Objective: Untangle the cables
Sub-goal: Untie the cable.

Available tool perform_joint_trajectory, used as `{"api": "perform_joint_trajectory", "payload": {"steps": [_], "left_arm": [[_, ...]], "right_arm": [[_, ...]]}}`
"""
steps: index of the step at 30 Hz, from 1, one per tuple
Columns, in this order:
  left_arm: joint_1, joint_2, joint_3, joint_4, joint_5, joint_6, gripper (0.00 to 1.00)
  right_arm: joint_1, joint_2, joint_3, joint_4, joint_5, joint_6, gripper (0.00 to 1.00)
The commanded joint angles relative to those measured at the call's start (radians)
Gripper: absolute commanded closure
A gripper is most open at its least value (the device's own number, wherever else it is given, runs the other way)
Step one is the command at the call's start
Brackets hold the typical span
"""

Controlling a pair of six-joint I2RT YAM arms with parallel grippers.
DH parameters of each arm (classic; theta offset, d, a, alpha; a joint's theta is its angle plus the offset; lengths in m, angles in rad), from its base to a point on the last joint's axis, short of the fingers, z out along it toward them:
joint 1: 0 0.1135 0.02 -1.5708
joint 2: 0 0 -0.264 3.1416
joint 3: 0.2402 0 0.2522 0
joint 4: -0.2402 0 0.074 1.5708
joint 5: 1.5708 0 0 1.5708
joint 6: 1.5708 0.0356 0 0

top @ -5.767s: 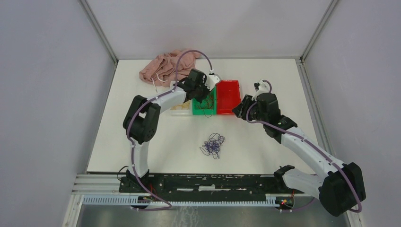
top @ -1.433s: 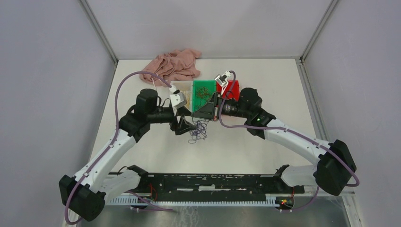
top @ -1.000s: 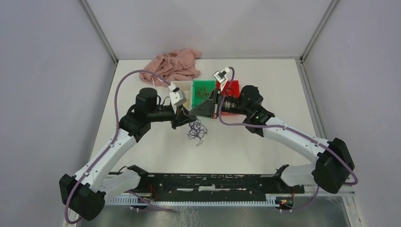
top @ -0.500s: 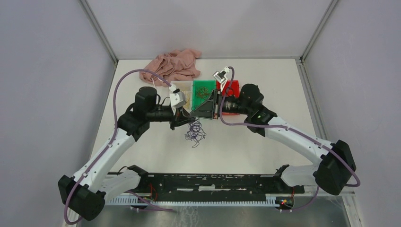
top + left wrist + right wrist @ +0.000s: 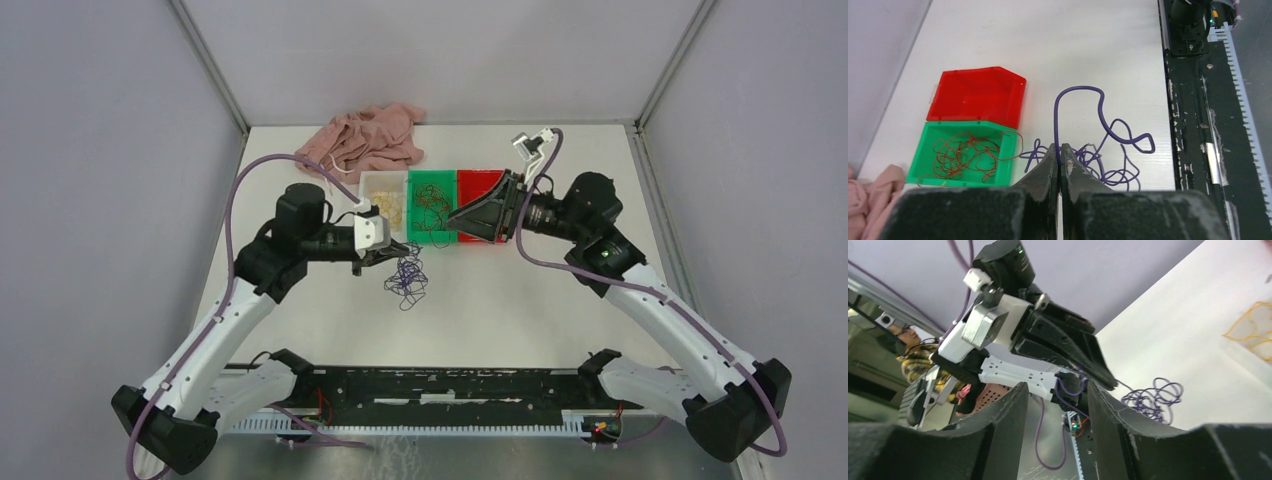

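Note:
A tangle of purple cables (image 5: 406, 281) hangs and rests on the white table just in front of the bins. My left gripper (image 5: 393, 257) is shut on one purple strand (image 5: 1058, 125), which loops up from the pinched fingertips (image 5: 1050, 156); the remaining purple cables (image 5: 1113, 167) lie below. Red-brown cables (image 5: 965, 154) lie in the green bin (image 5: 415, 232). Yellow cables (image 5: 385, 205) fill the clear bin beside it. My right gripper (image 5: 452, 218) hovers over the green and red bins, open, with nothing between its fingers (image 5: 1113, 425). It faces the left gripper (image 5: 1073, 352) and the purple cables (image 5: 1152, 399).
The red bin (image 5: 483, 183) stands right of the green one and holds nothing visible. A crumpled pink garment (image 5: 365, 140) lies at the back of the table. The black rail (image 5: 440, 385) with the arm bases runs along the near edge.
My right gripper has opened and drawn back to the right, away from the tangle. My left gripper has shut on a purple strand and shifted slightly left with it.

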Motion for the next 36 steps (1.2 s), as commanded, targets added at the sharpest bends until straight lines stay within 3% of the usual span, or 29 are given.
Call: {"api": "perform_joint_trajectory", "payload": {"steps": [1,4,11,17,23,29,36], "left_arm": [[-0.020,-0.024,0.056,0.017,0.019,0.121,0.97],[-0.047,-0.024,0.071,0.043,0.029,0.094,0.97],[-0.126,-0.022,0.080,0.139,-0.008,0.017,0.97],[-0.141,0.009,0.110,0.211,-0.026,-0.085,0.97],[-0.158,0.026,0.145,0.226,-0.026,-0.138,0.97],[-0.184,0.046,0.173,0.247,0.004,-0.226,0.97],[-0.199,0.055,0.190,0.247,0.041,-0.322,0.97]], "right_arm": [[-0.058,-0.053,0.060,-0.139,0.036,-0.107,0.40],[-0.060,-0.064,0.060,-0.322,0.171,-0.288,0.28],[0.018,-0.030,-0.082,-0.096,0.191,-0.275,0.10],[0.170,0.030,-0.088,-0.068,0.273,-0.352,0.09],[0.226,0.068,-0.107,-0.036,0.350,-0.388,0.09],[0.266,0.140,-0.083,-0.026,0.574,-0.369,0.11],[0.277,0.165,-0.114,0.028,0.666,-0.369,0.14]]}}
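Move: Below the left fingertips, which already pinch one strand, the purple cable tangle hangs with its middle about 11 cm down and straight under them. From the half-open right hand that tangle is roughly 9 cm to the left, level fore and aft and some 21 cm lower. The green bin stands on the table about 23 cm ahead of the left hand and 5 cm to its right; the white bin is equally far ahead, 7 cm to its left. Swinging briefly forward and right, the right hand then sinks about 13 cm and comes back left towards the hanging purple tangle, opening almost fully while its fingertips tip down some 20 degrees and turn clockwise. Meanwhile the left hand keeps its pinch on the strand and lifts it about 8 cm, also carrying it right, over towards the right hand. ##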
